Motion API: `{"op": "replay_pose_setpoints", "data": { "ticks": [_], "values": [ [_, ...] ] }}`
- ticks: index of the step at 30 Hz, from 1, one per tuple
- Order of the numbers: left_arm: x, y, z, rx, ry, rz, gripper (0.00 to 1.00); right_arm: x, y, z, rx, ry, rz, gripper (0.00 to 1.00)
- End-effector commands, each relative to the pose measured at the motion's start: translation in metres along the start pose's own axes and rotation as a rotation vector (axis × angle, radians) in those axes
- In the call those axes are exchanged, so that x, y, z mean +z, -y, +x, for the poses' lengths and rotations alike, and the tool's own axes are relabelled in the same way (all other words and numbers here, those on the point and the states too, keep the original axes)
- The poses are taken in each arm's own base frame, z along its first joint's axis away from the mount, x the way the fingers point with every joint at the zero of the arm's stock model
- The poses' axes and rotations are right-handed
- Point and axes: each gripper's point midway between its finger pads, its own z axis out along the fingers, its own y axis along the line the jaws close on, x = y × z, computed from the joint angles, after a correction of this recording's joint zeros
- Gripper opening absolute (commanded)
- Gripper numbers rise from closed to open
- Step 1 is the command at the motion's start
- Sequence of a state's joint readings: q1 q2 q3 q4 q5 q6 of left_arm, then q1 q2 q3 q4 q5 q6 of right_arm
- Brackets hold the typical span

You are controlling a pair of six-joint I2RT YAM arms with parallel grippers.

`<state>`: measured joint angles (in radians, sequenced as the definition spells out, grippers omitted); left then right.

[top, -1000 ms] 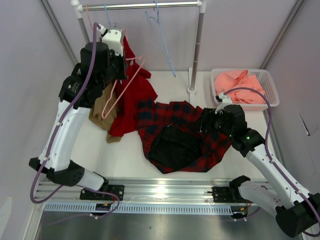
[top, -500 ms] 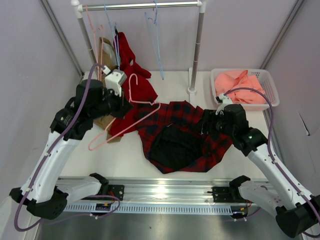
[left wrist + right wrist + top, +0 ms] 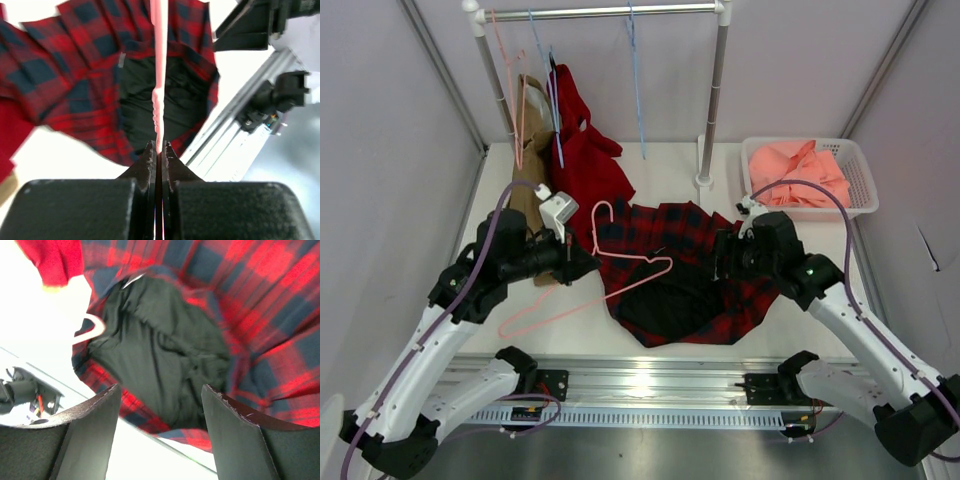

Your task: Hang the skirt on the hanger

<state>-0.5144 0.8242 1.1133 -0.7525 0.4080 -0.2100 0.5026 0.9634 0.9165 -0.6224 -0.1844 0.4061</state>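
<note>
The red and navy plaid skirt [image 3: 695, 245] lies spread on the table with its black lining [image 3: 670, 305] showing at the front. My left gripper [image 3: 588, 266] is shut on the pink hanger [image 3: 625, 284], whose hook curls up near the skirt's left edge and whose frame slants down to the left over the table. In the left wrist view the hanger wire [image 3: 159, 75] runs straight out from between the shut fingers over the skirt [image 3: 65, 85]. My right gripper [image 3: 722, 262] hovers open over the skirt's right part; its wrist view looks down on the lining [image 3: 165, 360].
A clothes rail [image 3: 600, 12] at the back carries light-blue hangers, a pink hanger, a solid red garment [image 3: 585, 160] and a tan one [image 3: 528, 180]. A white basket [image 3: 860, 170] with salmon-pink cloth stands at the back right. The metal rail [image 3: 650, 385] runs along the near edge.
My left arm has swung down and forward from the clothes rail, carrying the pink hanger down to the skirt's left edge. The right gripper has shifted slightly left over the skirt.
</note>
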Motion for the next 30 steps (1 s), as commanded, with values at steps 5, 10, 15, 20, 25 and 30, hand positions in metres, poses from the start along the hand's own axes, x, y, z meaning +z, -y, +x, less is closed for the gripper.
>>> {"op": "replay_pose_setpoints", "data": {
  "ticks": [5,10,15,20,25,30],
  "values": [
    [0.014,0.025,0.015,-0.050,0.032,0.169,0.00,0.023,-0.027,0.011,-0.023,-0.031,0.001,0.74],
    [0.019,0.027,0.024,-0.051,0.026,0.184,0.00,0.030,-0.013,0.021,-0.015,-0.081,0.073,0.71],
    [0.029,0.022,0.031,-0.060,0.014,0.146,0.00,0.035,0.005,0.042,-0.011,-0.145,0.149,0.55],
    [0.037,0.013,0.038,-0.069,0.007,0.095,0.00,0.052,0.016,0.047,-0.016,-0.161,0.198,0.47],
    [0.037,-0.012,0.048,-0.067,-0.021,-0.043,0.00,0.077,0.021,0.054,-0.017,-0.209,0.230,0.36],
    [0.032,-0.022,0.054,-0.084,-0.026,-0.106,0.00,0.097,0.023,0.058,-0.013,-0.222,0.247,0.34]
  ]
}}
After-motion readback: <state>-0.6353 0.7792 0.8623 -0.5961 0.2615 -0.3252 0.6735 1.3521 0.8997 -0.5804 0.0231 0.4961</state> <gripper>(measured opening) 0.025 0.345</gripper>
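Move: The skirt's dark opening, spread on the table, has its middle about 14 cm to the right of the left hand, 2 cm ahead and some 27 cm below; its right part is roughly 3 cm left of the right hand, level fore and aft, and 17 cm below. The pink hanger's free end hovers 11 cm left of the right hand, 3 cm back and 4 cm above. The red garment's hem is about 13 cm ahead of the left hand, 10 cm left and 24 cm below. Over the skirt's dark opening the right hand comes down about 11 cm, after an early shift of some 3 cm left. Its fingertips tip some 20 degrees farther downward while the wide-open fingers close about halfway; contact with the cloth can't be seen. The pink hanger, still pinched in the left hand, is lowered about 7 cm towards the opening, swaying 3 cm right and then partly back. ##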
